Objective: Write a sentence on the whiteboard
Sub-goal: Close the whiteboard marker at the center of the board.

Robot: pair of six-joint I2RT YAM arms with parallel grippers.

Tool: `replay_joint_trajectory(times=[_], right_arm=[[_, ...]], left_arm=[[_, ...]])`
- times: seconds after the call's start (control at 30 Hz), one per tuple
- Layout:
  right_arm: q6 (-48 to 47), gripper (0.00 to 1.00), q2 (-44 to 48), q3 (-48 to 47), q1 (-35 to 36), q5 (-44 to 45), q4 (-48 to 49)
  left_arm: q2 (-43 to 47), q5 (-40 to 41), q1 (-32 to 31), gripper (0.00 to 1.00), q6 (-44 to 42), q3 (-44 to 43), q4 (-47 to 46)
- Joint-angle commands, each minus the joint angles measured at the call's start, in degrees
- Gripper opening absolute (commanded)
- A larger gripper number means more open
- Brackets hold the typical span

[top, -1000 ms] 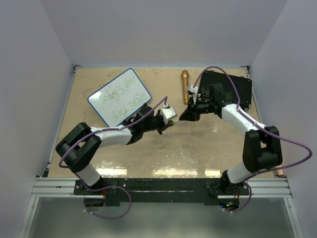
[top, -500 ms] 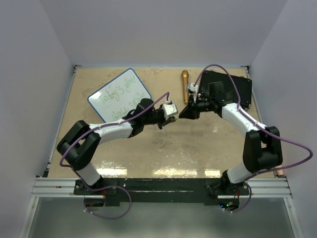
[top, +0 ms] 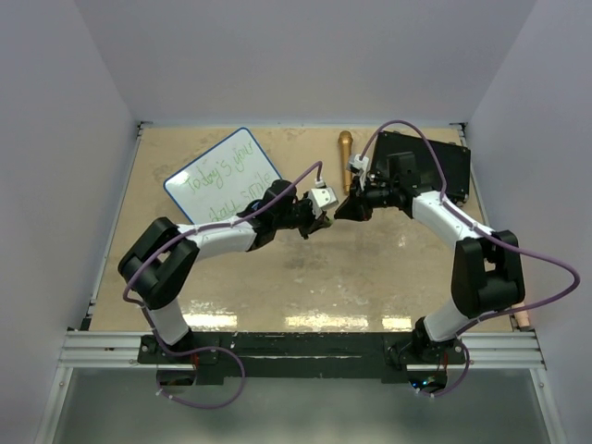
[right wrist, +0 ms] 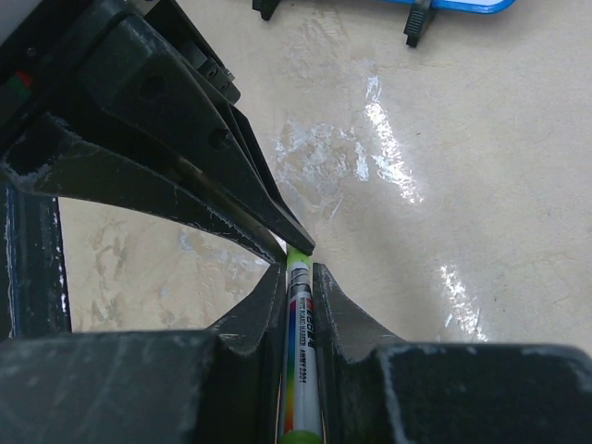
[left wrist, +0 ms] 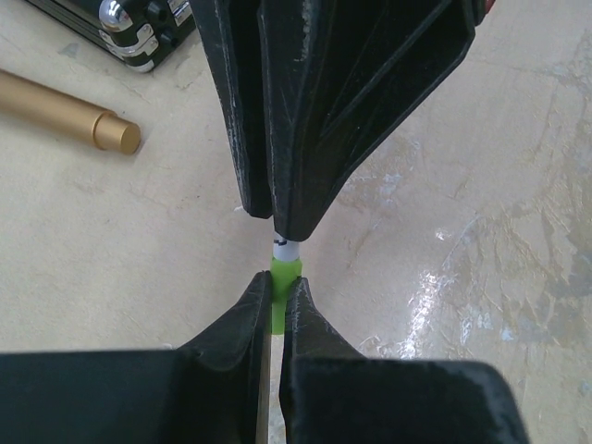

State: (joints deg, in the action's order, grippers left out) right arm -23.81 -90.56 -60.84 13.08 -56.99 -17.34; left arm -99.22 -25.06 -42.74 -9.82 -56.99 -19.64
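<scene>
The whiteboard (top: 222, 180) lies at the back left of the table with green handwriting on it; its blue rim (right wrist: 453, 5) and a black clip (right wrist: 418, 23) show at the top of the right wrist view. Both grippers meet tip to tip at the table's middle. My right gripper (top: 340, 215) (right wrist: 298, 268) is shut on a white marker (right wrist: 303, 356) with a rainbow stripe. My left gripper (top: 324, 219) (left wrist: 280, 280) is shut on the marker's green cap (left wrist: 283, 298), which sits against the white barrel (left wrist: 285, 250).
A gold cylinder (top: 345, 159) (left wrist: 65, 109) lies at the back centre, just beyond the grippers. A black case (top: 435, 166) (left wrist: 111, 28) rests at the back right under the right arm. Purple cables loop over both arms.
My left arm has swung forward and to the right, carrying its gripper a little farther from the base. The right gripper has shifted slightly with it. Both stay shut, tip to tip.
</scene>
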Motion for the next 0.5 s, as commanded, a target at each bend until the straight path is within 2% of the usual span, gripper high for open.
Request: replay_joint_trajectory(times=[0.0, 0.13, 0.2, 0.27, 0.33, 0.37, 0.47], right_arm=[[1.7, 0.00, -2.9, 0.5, 4.4, -3.1, -1.3], [1.5, 0.00, -2.2, 0.5, 2.3, -1.2, -1.1], [2.2, 0.00, -2.2, 1.2, 0.3, -1.4, -0.2], [2.4, 0.00, -2.9, 1.2, -0.7, -1.5, 0.4], [2.3, 0.00, -3.8, 1.2, -0.9, -1.4, 0.6], [2.3, 0.00, -4.2, 1.2, -0.9, -1.3, 0.9], [2.1, 0.00, -6.3, 1.1, -0.9, -0.8, 1.0]], left_arm=[[3.6, -7.8, -5.0, 0.00, 5.4, -11.5, -32.6], [6.3, -6.5, -3.0, 0.00, 3.7, -9.6, -22.3], [9.7, -6.7, -0.3, 0.19, 4.5, -3.5, -19.4], [14.2, -7.8, 1.3, 0.44, 6.5, 3.2, -17.4], [17.6, -6.5, 2.3, 0.50, 5.9, 6.4, -14.3], [21.1, -5.7, 2.4, 0.57, 5.7, 8.9, -11.3], [26.2, -3.2, 3.0, 0.64, 6.2, 13.4, -7.5]])
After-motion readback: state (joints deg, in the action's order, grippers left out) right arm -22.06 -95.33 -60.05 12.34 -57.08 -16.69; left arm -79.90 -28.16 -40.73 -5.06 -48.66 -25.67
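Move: The green marker cap is already between the left hand's shut fingers, right at the hand point. From there the whiteboard lies about 20 cm ahead and 29 cm left, and the gold tube 27 cm ahead and 6 cm right, both roughly 12 cm lower. From the right hand, which holds the marker body, the cap is about 3 cm left, level fore and aft, and 1 cm lower. After staying on the green cap for a moment, almost still, the left fingers open to a bit over half their range, let go of the cap and lift away upward, faster and faster, about 11 cm, drawing back and left some 3 cm each as the wrist rolls and tips a little. The right hand keeps its pinch on the marker body throughout and, as the left comes away, sinks about 3 cm towards the table, its wrist turning only slightly. ##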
